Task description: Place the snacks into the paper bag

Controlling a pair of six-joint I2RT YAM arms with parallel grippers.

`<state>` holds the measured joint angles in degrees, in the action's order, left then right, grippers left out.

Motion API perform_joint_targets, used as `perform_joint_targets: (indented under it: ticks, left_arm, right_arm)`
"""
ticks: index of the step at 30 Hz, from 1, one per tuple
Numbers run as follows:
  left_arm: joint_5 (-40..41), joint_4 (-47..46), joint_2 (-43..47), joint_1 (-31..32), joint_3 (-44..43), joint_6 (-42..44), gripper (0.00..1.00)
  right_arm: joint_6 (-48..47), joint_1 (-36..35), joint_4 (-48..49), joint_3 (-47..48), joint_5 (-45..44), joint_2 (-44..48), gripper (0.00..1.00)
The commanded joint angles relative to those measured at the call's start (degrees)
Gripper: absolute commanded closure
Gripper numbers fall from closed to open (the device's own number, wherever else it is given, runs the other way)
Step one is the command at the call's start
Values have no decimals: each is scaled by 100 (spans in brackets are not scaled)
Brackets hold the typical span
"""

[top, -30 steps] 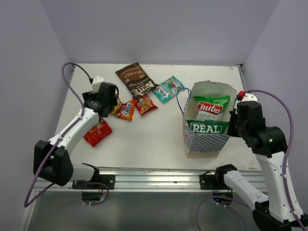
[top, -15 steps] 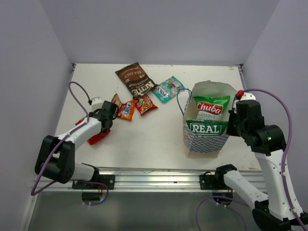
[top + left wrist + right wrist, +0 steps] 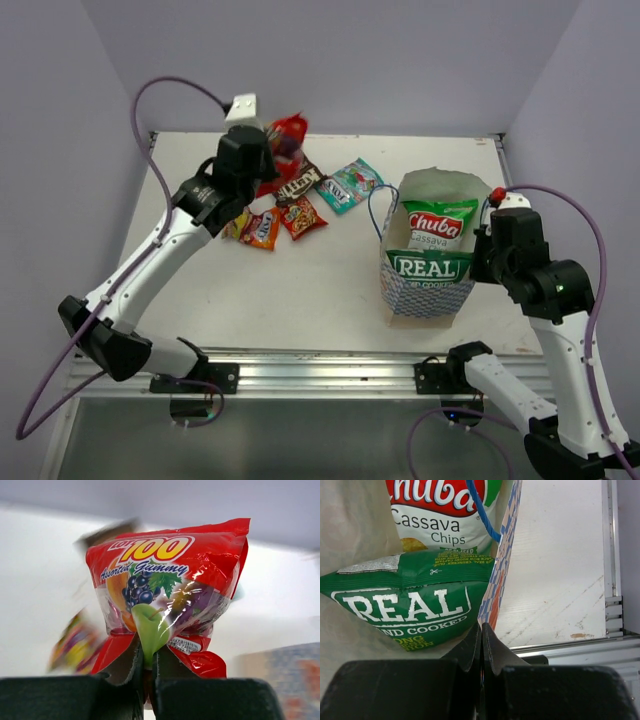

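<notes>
My left gripper (image 3: 270,158) is shut on the bottom edge of a red gummy packet (image 3: 170,575) and holds it upright in the air over the table's back left. The white paper bag (image 3: 425,292) with chequered lower sides stands at the right. Two green crisp bags, Chuba (image 3: 438,225) and REAL (image 3: 430,267), lie inside it. My right gripper (image 3: 481,630) is shut on the bag's right wall (image 3: 504,570). On the table lie a brown crisp bag (image 3: 300,183), partly behind the left arm, a teal packet (image 3: 348,185) and small orange packets (image 3: 263,228).
A small red-orange packet (image 3: 301,216) lies beside the orange ones. A metal rail (image 3: 330,365) runs along the near edge of the white table (image 3: 300,290). Greyish lavender walls close in the back and both sides.
The left gripper came down on the red packet at the near left, shut on it and lifted it up and towards the back. The right arm and the paper bag have not moved.
</notes>
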<state>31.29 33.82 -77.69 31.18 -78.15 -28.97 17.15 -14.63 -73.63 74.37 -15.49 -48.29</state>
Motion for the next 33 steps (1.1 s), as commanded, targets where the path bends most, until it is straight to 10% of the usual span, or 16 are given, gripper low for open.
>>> perform_joint_targets:
  ticks: [1, 9, 19, 23, 28, 33]
  left_arm:
    - [-1619, -1562, -270, 704, -2061, 445, 100]
    - [-4200, -2424, -1784, 1926, -3576, 50, 100]
    - [-4491, -2767, -1890, 2832, -2074, -83, 98]
    - [-4053, -2750, -1811, 2850, -2456, 242, 9]
    - [-2256, -2091, -1733, 2850, -3724, 1235, 5]
    - [840, -2092, -881, 2605, -2612, 1781, 0]
  right_arm:
    - [96, -13, 173, 122, 90, 83, 100]
    - [201, -13, 138, 130, 99, 136, 100]
    - [263, -13, 59, 166, 81, 197, 100]
    - [280, -13, 68, 60, 195, 224, 100]
    - [324, -13, 68, -45, 318, 241, 100]
    - [307, -13, 50, 42, 230, 268, 100]
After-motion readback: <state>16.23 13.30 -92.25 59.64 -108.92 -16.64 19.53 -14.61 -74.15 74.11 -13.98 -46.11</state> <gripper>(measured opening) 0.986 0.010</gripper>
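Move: The paper bag stands some 35 cm to the right of the left gripper, about 13 cm nearer the base, its middle 12 cm lower. The green REAL bag fills its near part, around 3 cm nearer than the paper bag's middle, and the Chuba bag stands about 4 cm beyond that middle. On the table, 22 cm down, a small red snack lies 8 cm ahead and 9 cm right of the left gripper. From the right gripper the paper bag is roughly 6 cm ahead, 9 cm left and 11 cm below. Swing the left gripper, still pinching the red gummy pack, some 35 cm right and a little back, arching about 27 cm up and over to the paper bag while turning it roughly 65 degrees clockwise. Drop down to the mouth, open wide to let go, then climb away, veering left and forward. Keep the right gripper shut on the bag's rim. ##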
